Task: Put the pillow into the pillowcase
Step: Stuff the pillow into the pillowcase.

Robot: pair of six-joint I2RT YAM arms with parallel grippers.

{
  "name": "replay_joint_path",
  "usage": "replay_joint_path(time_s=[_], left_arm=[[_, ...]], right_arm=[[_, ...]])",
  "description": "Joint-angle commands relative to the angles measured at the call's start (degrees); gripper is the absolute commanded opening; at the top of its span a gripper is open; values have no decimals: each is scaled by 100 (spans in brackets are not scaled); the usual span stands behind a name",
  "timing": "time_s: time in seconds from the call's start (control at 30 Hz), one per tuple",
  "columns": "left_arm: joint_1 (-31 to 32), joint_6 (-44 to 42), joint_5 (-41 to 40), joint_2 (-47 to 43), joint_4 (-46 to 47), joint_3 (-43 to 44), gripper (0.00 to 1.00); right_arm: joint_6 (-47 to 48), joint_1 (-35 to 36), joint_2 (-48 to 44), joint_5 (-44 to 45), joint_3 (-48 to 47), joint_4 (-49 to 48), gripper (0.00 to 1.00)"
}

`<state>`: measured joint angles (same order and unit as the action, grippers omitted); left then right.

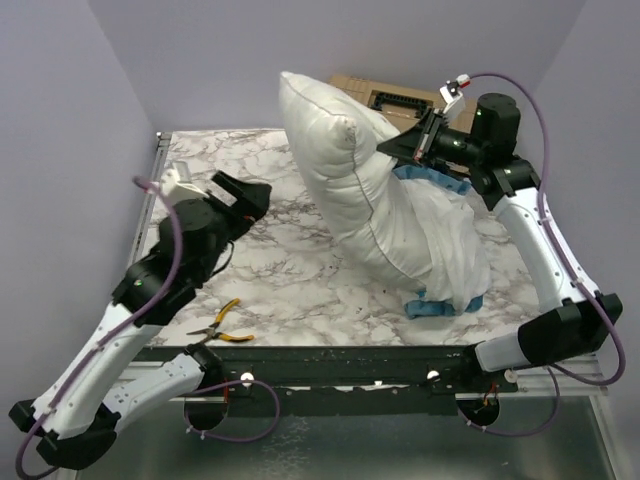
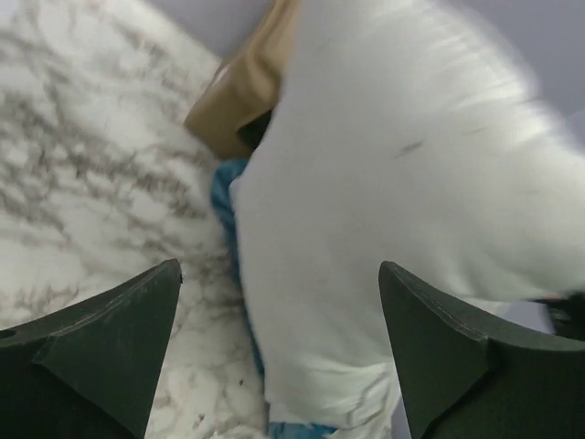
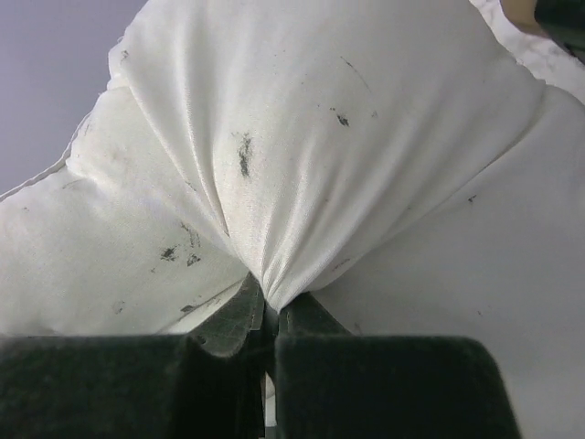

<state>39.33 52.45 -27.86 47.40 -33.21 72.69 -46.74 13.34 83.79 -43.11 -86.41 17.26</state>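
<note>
The plump white pillow [image 1: 345, 175] stands on end on the marble table [image 1: 260, 265], its lower part inside the pillowcase [image 1: 452, 245]. The case shows thin white fabric with blue frilled edging at top and bottom. My right gripper [image 1: 420, 143] is high at the pillow's right side, shut on a pinch of speckled white pillow [image 3: 302, 165] fabric. My left gripper [image 1: 252, 196] hangs to the left of the pillow, apart from it, open with nothing between its fingers [image 2: 137, 320]. In the left wrist view the pillow [image 2: 393, 174] and the pillowcase's blue edge [image 2: 224, 197] lie ahead.
Yellow-handled pliers [image 1: 225, 327] lie near the table's front edge on the left. A tan plastic box [image 1: 400, 98] stands behind the pillow at the back; the box [image 2: 242, 91] also shows in the left wrist view. Lilac walls close in the table's back and sides.
</note>
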Motion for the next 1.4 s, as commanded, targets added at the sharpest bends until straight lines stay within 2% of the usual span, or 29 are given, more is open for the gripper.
replay_joint_path(time_s=[0.0, 0.1, 0.2, 0.3, 0.43, 0.5, 0.57, 0.77, 0.87, 0.93, 1.03, 1.17, 1.3, 1.37], left_arm=[[-5, 1611, 832, 20, 39, -1581, 88], [1, 1915, 1531, 187, 963, -2472, 87], [11, 1857, 2288, 866, 1855, -2867, 87], [121, 1824, 2955, 1665, 2846, -3036, 87], [333, 1815, 3339, 2792, 4014, -2986, 87], [439, 1888, 3487, 3385, 4597, -2928, 84], [568, 2059, 3481, 3900, 5061, -2865, 77], [699, 2048, 3438, 5219, 5827, -2527, 63], [697, 1815, 3764, 5899, 6001, -2125, 51], [699, 1841, 3843, 6269, 6014, -1936, 51], [698, 2009, 3831, 6642, 6098, -1836, 56], [713, 2389, 3530, 6929, 6027, -1898, 58], [780, 2723, 3179, 7244, 5865, -1826, 54], [822, 2740, 3073, 7457, 5797, -1664, 48]], right_arm=[[-75, -193, -658, 785, -407, 86, 0], [-95, -314, -849, 1144, -493, 66, 0], [-32, -337, -834, 1201, -776, 272, 0], [-90, -341, -889, 1222, -909, 295, 0], [-68, -359, -838, 1206, -1102, 413, 0], [-82, -364, -861, 1257, -1121, 394, 0], [-73, -381, -854, 1288, -1177, 428, 0], [-51, -403, -838, 1279, -1274, 522, 0], [-51, -420, -870, 1292, -1263, 558, 0], [-49, -437, -874, 1305, -1285, 575, 0], [-41, -455, -882, 1340, -1352, 585, 0], [-6, -490, -882, 1376, -1395, 616, 0], [0, -508, -907, 1376, -1349, 629, 0], [16, -515, -932, 1371, -1310, 636, 0]])
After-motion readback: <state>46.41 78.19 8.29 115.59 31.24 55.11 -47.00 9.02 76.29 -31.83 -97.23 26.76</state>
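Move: The blue hem along the left edge of the pillowcase opening lies about 31 cm to the left hand's right, 5 cm ahead and 39 cm below. The hem's near end is roughly 38 cm right, 3 cm back, equally low; the pillow's middle is some 12 cm ahead, 21 cm right, 14 cm lower. From the right hand, which holds the pillow, the pillowcase's body lies 30 cm below, 15 cm right and barely ahead. Down and to its right, the empty left hand swoops some 35 cm down and nearly 30 cm across, edging forward late, to the blue hem beside the pillow; it pitches down about 35 degrees, swings clockwise and narrows its wide-open fingers to about half around the hem without shutting. The right hand keeps its pinch on the pillow, raising it about 9 cm and drawing it rightward. ##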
